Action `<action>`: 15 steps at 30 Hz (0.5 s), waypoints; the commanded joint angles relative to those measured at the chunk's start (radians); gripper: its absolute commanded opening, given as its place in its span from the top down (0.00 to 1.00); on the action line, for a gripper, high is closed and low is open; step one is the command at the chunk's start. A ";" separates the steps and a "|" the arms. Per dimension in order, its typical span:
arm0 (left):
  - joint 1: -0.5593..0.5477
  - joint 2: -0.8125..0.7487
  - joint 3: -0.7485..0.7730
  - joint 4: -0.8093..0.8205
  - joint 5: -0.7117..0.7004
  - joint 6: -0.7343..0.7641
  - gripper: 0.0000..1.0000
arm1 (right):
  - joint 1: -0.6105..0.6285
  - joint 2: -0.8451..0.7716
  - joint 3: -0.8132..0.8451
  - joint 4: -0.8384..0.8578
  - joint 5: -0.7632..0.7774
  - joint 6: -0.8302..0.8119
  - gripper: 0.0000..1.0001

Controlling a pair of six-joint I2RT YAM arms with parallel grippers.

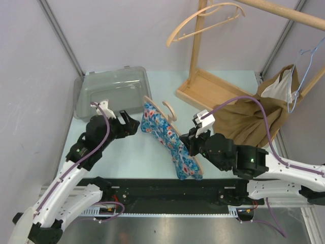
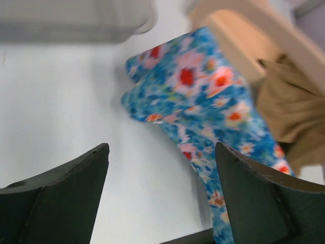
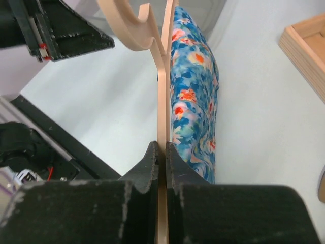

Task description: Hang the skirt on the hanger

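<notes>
The skirt [image 1: 170, 142], blue with red and pink flowers, hangs draped over a wooden hanger [image 1: 171, 113] that is held up tilted above the middle of the table. My right gripper [image 1: 190, 146] is shut on the hanger's thin wooden arm [image 3: 161, 91]; in the right wrist view my right gripper [image 3: 162, 150] pinches it, with the skirt [image 3: 195, 91] just to the right of it. My left gripper [image 1: 133, 125] is open and empty beside the skirt's far end. In the left wrist view my left gripper [image 2: 161, 147] frames bare table, and the skirt [image 2: 203, 96] lies ahead on the right.
A clear plastic bin [image 1: 109, 91] sits at the back left. A wooden rack's base [image 1: 213, 89] stands at the back, with another wooden hanger [image 1: 203, 20] on the rack. A brown garment [image 1: 254, 114] and a blue wire hanger [image 1: 304, 66] are at the right.
</notes>
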 commanded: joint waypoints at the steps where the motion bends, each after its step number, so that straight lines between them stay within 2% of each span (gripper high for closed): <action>1: 0.008 -0.060 0.115 0.053 0.242 0.197 0.11 | 0.007 -0.032 0.133 -0.086 -0.102 -0.076 1.00; 2: 0.008 -0.071 0.142 0.061 0.367 0.223 0.11 | 0.007 -0.037 0.147 -0.111 -0.147 -0.086 1.00; 9: 0.007 -0.120 0.293 0.086 0.849 0.404 0.08 | 0.007 -0.052 0.247 -0.235 -0.358 -0.132 1.00; 15: 0.007 -0.101 0.335 0.058 1.133 0.442 0.07 | 0.007 -0.112 0.282 -0.208 -0.569 -0.093 1.00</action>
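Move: The wooden hanger's hook stands about 13 cm right of the open left hand, 2 cm ahead and some 10 cm above; the floral skirt's middle is 14 cm right, 4 cm back, at its height. The grey bin lies 17 cm ahead, 8 cm left and 17 cm below. From the right hand, already gripping the hanger, the hook is 10 cm ahead, 7 cm left, 4 cm up, the skirt 5 cm ahead, 6 cm left, 8 cm below. Open left hand rises 18 cm, back and rightward, turning clockwise; right draws the pinched hanger back 6 cm. ##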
